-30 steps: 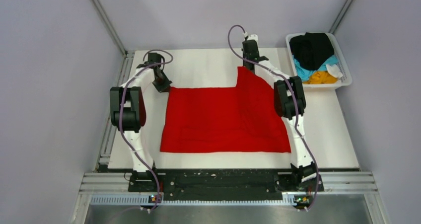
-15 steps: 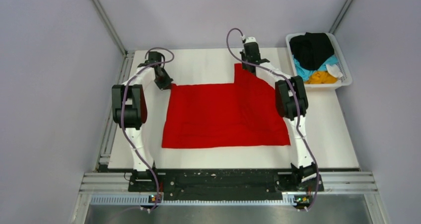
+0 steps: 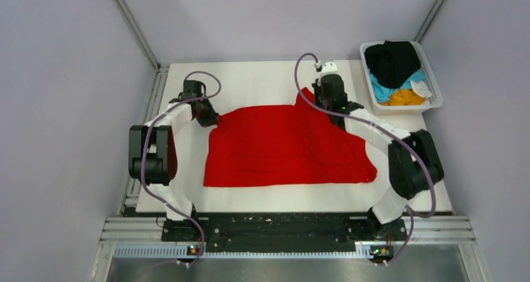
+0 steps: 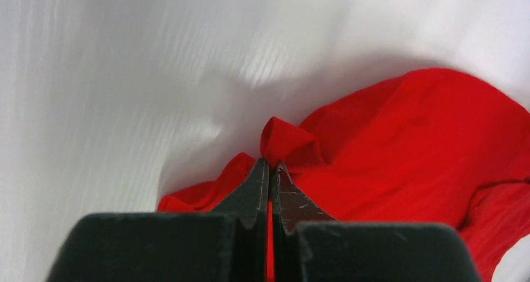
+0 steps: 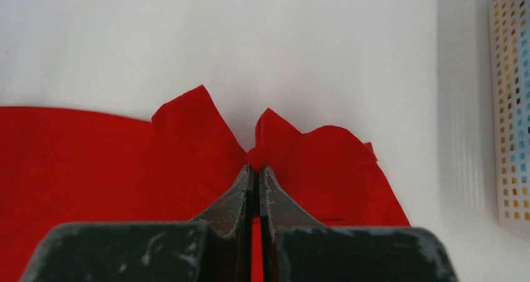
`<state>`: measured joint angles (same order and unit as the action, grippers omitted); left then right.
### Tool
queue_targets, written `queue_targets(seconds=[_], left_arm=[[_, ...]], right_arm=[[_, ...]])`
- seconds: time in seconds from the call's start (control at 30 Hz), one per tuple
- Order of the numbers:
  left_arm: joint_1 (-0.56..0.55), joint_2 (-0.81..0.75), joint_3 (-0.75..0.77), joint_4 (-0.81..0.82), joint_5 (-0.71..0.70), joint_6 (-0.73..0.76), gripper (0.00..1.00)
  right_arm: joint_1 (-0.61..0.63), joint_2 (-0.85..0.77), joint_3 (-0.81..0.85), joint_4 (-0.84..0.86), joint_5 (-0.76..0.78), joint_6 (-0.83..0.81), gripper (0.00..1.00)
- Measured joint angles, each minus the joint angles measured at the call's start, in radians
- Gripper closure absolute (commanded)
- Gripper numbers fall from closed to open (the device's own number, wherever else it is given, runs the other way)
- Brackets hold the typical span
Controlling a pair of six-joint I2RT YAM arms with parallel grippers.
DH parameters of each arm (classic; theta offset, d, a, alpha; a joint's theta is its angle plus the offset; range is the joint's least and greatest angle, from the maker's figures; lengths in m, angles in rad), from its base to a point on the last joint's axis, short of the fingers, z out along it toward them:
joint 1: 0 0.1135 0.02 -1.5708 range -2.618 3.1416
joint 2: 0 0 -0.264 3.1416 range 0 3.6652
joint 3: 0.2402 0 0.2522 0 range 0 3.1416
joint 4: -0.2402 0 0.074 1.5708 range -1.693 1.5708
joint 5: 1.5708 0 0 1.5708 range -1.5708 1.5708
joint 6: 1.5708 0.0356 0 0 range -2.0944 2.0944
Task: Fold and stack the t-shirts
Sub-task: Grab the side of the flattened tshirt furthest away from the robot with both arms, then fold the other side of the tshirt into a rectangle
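Observation:
A bright red t-shirt (image 3: 284,147) lies spread over the middle of the white table (image 3: 250,82). My left gripper (image 3: 211,118) is shut on its far left corner; in the left wrist view red cloth (image 4: 400,144) bunches up at the closed gripper tips (image 4: 270,163). My right gripper (image 3: 315,100) is shut on the far right corner, which is lifted into a peak. The right wrist view shows the red cloth (image 5: 94,163) pinched at the gripper tips (image 5: 254,168). Black, light blue and orange-yellow t-shirts (image 3: 394,66) are heaped in the basket.
A white plastic basket (image 3: 434,93) stands at the far right corner of the table; its perforated wall (image 5: 509,107) shows at the right edge of the right wrist view. Grey walls close in the table on three sides.
Both grippers have pulled the shirt's far edge toward the near side. The right arm has swung its elbow out to the right, and the shirt's right side has skewed and wrinkled.

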<state>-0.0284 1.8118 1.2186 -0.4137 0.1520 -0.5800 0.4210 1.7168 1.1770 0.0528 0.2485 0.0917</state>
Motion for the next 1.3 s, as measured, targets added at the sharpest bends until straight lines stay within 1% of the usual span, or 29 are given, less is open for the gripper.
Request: queue_targets(seconds=[0.1,0.23,0.4,0.63,0.77,0.9,0.93,0.97,1.0,1.03,1.07,1.13,1.17,1.2,1.23,1.27,1.3], left_arm=[[-0.011,-0.061,-0.065,0.029,0.0,0.0,1.0],[-0.019,-0.168,-0.192,0.056,-0.01,-0.01,1.0],[-0.02,-0.296,-0.322,0.069,-0.015,-0.032,1.0],[-0.02,-0.488,-0.458,0.077,-0.067,-0.063,1.0],[-0.02,-0.548,-0.507,0.085,-0.077,-0.077,1.0],[-0.02,-0.566,-0.55,0.091,-0.085,-0.084,1.0],[-0.02,-0.568,-0.559,0.093,-0.085,-0.086,1.0],[-0.02,-0.568,-0.567,0.094,-0.085,-0.089,1.0],[-0.02,-0.57,-0.574,0.094,-0.087,-0.093,0.98],[-0.02,-0.571,-0.578,0.093,-0.089,-0.097,0.91],[-0.02,-0.576,-0.581,0.091,-0.095,-0.103,0.8],[-0.02,-0.594,-0.583,0.076,-0.114,-0.113,0.55],[-0.02,-0.608,-0.584,0.062,-0.128,-0.121,0.4],[-0.02,-0.635,-0.584,0.039,-0.156,-0.138,0.27],[-0.02,-0.66,-0.584,0.021,-0.177,-0.141,0.12],[-0.02,-0.698,-0.584,-0.007,-0.211,-0.16,0.03],[-0.02,-0.732,-0.584,-0.03,-0.235,-0.165,0.01]], right_arm=[[0.05,-0.14,-0.116,0.003,0.045,0.002,1.0],[0.113,-0.316,-0.237,-0.017,0.084,0.013,1.0],[0.157,-0.515,-0.372,-0.06,0.124,0.049,1.0],[0.193,-0.681,-0.474,-0.205,0.161,0.122,1.0],[0.199,-0.764,-0.505,-0.269,0.17,0.158,1.0],[0.199,-0.823,-0.538,-0.312,0.177,0.203,1.0],[0.2,-0.835,-0.55,-0.32,0.172,0.217,0.95],[0.2,-0.848,-0.563,-0.334,0.167,0.229,0.85],[0.2,-0.859,-0.575,-0.354,0.161,0.248,0.71],[0.2,-0.867,-0.584,-0.378,0.154,0.267,0.61],[0.2,-0.874,-0.591,-0.397,0.148,0.288,0.56],[0.2,-0.898,-0.611,-0.45,0.122,0.327,0.5],[0.201,-0.913,-0.623,-0.472,0.105,0.346,0.43],[0.201,-0.937,-0.637,-0.5,0.082,0.366,0.32],[0.201,-0.967,-0.653,-0.528,0.057,0.389,0.2],[0.201,-0.998,-0.663,-0.551,0.032,0.41,0.05],[0.201,-1.035,-0.673,-0.57,0.006,0.427,0.02]])
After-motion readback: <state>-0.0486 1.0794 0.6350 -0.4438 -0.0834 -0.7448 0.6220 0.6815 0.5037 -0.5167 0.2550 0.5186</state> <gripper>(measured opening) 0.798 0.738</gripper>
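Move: Both hands still pinch the red t-shirt's far side, the left some 4 cm above the table and the right about 13 cm above it. From the left hand, the near-left corner lies roughly 26 cm back and 4 cm left; the table's near edge is some 38 cm straight back. From the right hand, the near-right corner is about 31 cm back and 20 cm right, the basket roughly 13 cm ahead and 31 cm right. Back over the shirt towards its near edge go both hands with the pinched cloth, the left about 14 cm, slowing, the right about 26 cm and edging right. The right rises some 4 cm first, then sinks about 8 and tips further down; the left stays low, lifting a little last. Near the end both sets of fingers open wide and let go. ##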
